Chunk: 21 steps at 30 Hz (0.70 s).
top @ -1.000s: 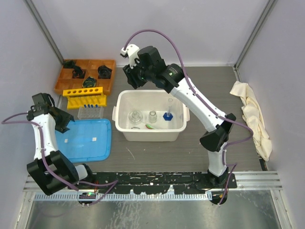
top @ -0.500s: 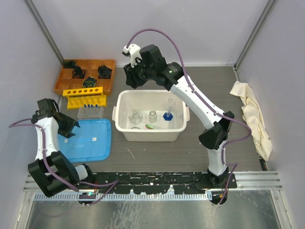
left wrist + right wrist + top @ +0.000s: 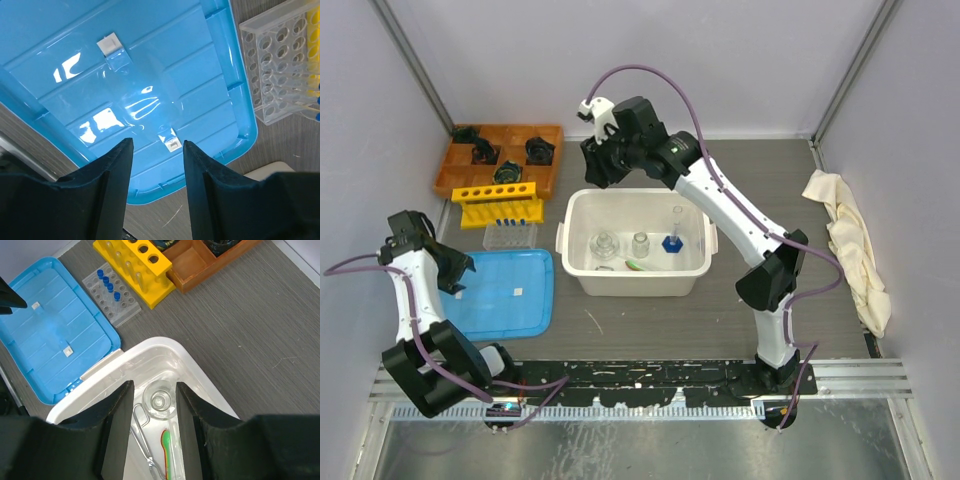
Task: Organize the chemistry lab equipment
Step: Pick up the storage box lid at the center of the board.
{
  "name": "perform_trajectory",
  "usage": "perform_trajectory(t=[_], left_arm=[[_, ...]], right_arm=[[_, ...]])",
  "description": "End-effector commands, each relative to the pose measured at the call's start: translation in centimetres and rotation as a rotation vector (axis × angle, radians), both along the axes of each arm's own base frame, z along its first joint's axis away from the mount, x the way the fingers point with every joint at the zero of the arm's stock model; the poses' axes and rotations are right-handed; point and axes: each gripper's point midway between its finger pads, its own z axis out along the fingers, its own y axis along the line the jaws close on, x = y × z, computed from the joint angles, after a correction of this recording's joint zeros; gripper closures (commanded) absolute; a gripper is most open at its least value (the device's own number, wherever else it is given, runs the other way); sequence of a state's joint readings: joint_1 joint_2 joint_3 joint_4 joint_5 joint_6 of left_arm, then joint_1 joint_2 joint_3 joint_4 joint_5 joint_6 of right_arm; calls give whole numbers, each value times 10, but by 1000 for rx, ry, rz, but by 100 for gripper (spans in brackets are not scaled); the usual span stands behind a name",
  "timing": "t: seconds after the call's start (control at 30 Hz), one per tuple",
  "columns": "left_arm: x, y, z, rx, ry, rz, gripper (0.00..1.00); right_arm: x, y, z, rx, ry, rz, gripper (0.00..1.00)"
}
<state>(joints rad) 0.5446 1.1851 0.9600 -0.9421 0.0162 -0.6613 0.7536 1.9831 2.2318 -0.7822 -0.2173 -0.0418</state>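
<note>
A white bin (image 3: 640, 193) holds a clear glass flask (image 3: 160, 400), metal forceps (image 3: 142, 440), a green spoon (image 3: 166, 450) and a glass cylinder on a blue base (image 3: 672, 240). My right gripper (image 3: 154, 385) hangs open and empty high above the bin's back left corner, the flask showing far below between its fingers. Left of the bin stand the yellow tube rack (image 3: 498, 203) and a clear rack with blue-capped tubes (image 3: 111, 292). My left gripper (image 3: 157, 145) is open and empty above the back left part of a blue lid (image 3: 125, 75).
The orange tray of black parts (image 3: 500, 152) sits at the back left behind the racks. A cream cloth (image 3: 850, 250) lies along the right wall. The blue lid (image 3: 505, 290) lies flat on the table beside the bin's left handle.
My left arm has swung a little back to the left over the blue lid's edge. The right arm has barely moved.
</note>
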Motion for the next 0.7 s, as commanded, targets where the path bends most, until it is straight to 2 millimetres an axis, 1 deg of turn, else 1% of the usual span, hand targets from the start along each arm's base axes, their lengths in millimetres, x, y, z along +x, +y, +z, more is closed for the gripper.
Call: perform_trajectory(t=[0.0, 0.07, 0.13, 0.27, 0.3, 0.37, 0.47, 0.5, 0.53, 0.6, 0.63, 0.67], left_arm=[[-19, 11, 0, 75, 55, 27, 53], [-30, 16, -2, 100, 88, 53, 52], [-39, 19, -6, 104, 110, 79, 51], [-52, 17, -21, 63, 135, 143, 51], [-53, 17, -22, 65, 133, 156, 51], [-54, 16, -18, 59, 125, 172, 51], [-50, 12, -8, 24, 106, 184, 51], [-52, 16, -5, 43, 112, 200, 51], [-57, 25, -2, 80, 122, 225, 51], [-68, 49, 5, 160, 146, 293, 51], [-68, 57, 7, 178, 153, 309, 51], [-64, 63, 5, 173, 145, 314, 51]], right_arm=[[-12, 8, 31, 94, -21, 63, 55], [-16, 11, 30, 90, -21, 74, 56], [-15, 9, 30, 81, -27, 67, 56], [-13, 0, 24, 48, -45, 46, 56], [-14, -2, 23, 42, -45, 46, 56], [-14, -5, 20, 36, -44, 43, 56], [-14, -8, 19, 40, -43, 40, 55], [-13, -8, 18, 42, -39, 41, 55], [-13, -7, 18, 47, -33, 43, 55], [-10, -7, 20, 69, -19, 46, 56], [-9, -8, 21, 81, -10, 47, 56], [-7, -8, 21, 97, 6, 47, 56]])
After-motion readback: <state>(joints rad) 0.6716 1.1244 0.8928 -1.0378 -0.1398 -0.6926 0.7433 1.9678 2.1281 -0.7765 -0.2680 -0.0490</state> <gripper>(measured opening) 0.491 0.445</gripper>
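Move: The storage box lid lies flat almost under the left hand, its middle about 4 cm to the right, level fore and aft, and some 11 cm below. The clear tube rack is about 17 cm ahead and 9 cm to the right of that hand, with the yellow rack about 24 cm ahead and 7 cm to the right. The white box stands about 39 cm right and 8 cm ahead of it. From the right hand the lid is roughly 31 cm left, 14 cm back and 30 cm below. Touching nothing yet, the left hand heads back over the lid towards its near edge, about 6 cm, dipping a little and partly rising again, then drifting a couple of centimetres left. Its wrist turns some 15 degrees, partly counter-clockwise, fingers staying half open. The right hand hangs above the box, then sinks about 3 cm with its fingers open. ##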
